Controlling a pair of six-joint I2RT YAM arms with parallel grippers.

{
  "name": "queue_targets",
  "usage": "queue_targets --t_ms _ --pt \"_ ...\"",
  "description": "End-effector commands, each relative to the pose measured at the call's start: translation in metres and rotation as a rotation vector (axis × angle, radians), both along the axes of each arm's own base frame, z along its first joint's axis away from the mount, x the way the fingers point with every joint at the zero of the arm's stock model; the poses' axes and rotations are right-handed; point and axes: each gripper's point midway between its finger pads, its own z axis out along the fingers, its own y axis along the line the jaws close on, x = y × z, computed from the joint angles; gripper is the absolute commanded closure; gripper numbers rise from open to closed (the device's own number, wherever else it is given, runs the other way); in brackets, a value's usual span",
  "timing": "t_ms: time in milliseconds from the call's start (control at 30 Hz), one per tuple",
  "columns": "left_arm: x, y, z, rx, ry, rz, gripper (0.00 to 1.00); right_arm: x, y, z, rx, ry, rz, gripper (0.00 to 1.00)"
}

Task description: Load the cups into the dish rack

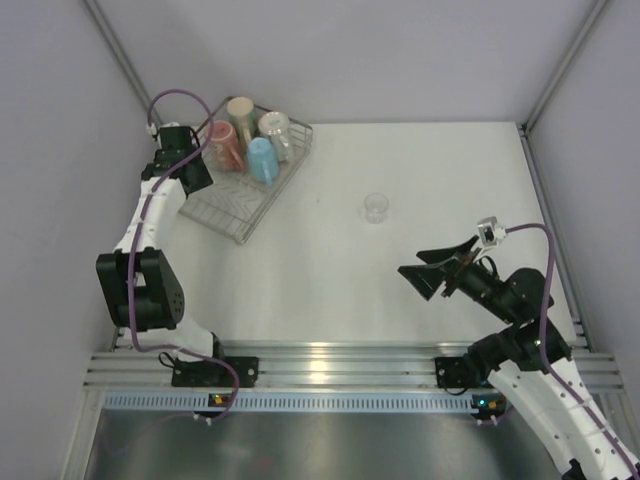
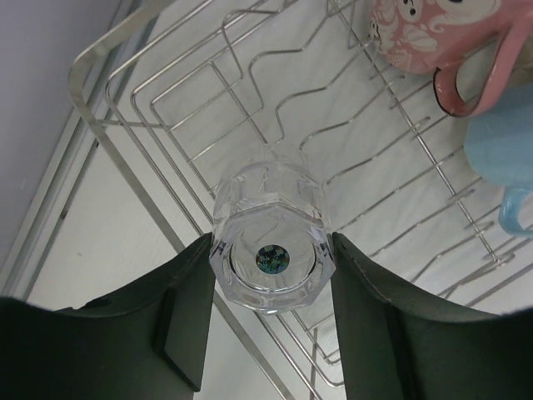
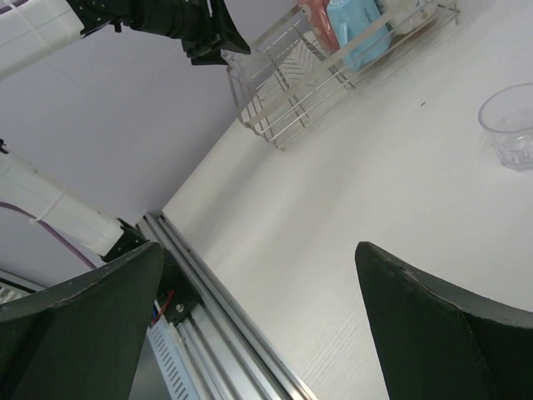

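My left gripper (image 2: pixel 271 250) is shut on a small clear glass (image 2: pixel 268 218), whose stickered base faces the wrist camera. It hangs over the near-left part of the silver wire dish rack (image 2: pixel 125 50). In the rack stand a pink-red mug (image 2: pixel 433 37) and a light blue cup (image 2: pixel 504 142). From above, the left gripper (image 1: pixel 190 170) is at the left edge of the dish rack (image 1: pixel 240 222), which holds the pink-red mug (image 1: pixel 224 145), a cream mug (image 1: pixel 240 108), a dotted mug (image 1: pixel 275 130) and the blue cup (image 1: pixel 262 160). Another clear glass (image 1: pixel 376 208) stands on the table. My right gripper (image 1: pixel 430 270) is open and holds nothing.
The right gripper (image 3: pixel 258 250) hovers over bare white table near the aluminium rail (image 3: pixel 216 292) at the front edge. The loose clear glass (image 3: pixel 510 125) lies ahead of it to the left. Grey walls close in the table on three sides.
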Motion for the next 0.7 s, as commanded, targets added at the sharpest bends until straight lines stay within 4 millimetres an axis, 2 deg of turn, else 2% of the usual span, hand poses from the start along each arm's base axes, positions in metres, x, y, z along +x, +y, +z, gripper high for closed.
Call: queue_targets --t_ms 0,133,267,400,667 --pt "0.022 0.017 0.018 0.054 -0.049 0.025 1.00 -0.005 -0.003 0.015 0.001 -0.058 -0.005 0.01" --pt "0.029 0.019 0.007 0.041 -0.010 0.040 1.00 -0.004 -0.003 0.012 -0.022 -0.057 -0.005 0.01" --pt "0.025 0.031 0.000 0.027 -0.007 0.112 1.00 -0.004 -0.007 0.015 -0.037 -0.071 -0.020 0.01" --pt "0.023 0.039 -0.018 -0.005 0.027 0.141 1.00 -0.005 -0.010 0.014 -0.048 -0.079 -0.036 0.01" --pt "0.017 0.040 -0.040 -0.010 0.080 0.147 1.00 -0.004 -0.013 0.011 -0.072 -0.077 -0.049 0.01"
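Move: The left hand holds the clear glass upside down over the left end of the dish rack. Its free spot lies about 4 cm ahead, 4 cm left and 11 cm below. The red cup stands roughly 14 cm ahead and 6 cm right, the blue cup 12 cm ahead and 15 cm right; the rack's left corner is about 12 cm left and 2 cm ahead. From the right hand that spot lies some 30 cm ahead, 52 cm left and 19 cm below. Forward and a little left first, by some 2 cm, the left hand then stops advancing and eases further left while sinking about 3.5 cm, carrying the glass down towards the free wires at the rack's left end, away from the blue cup. The wrist turns slightly counter-clockwise, and the fingers keep their hold. ##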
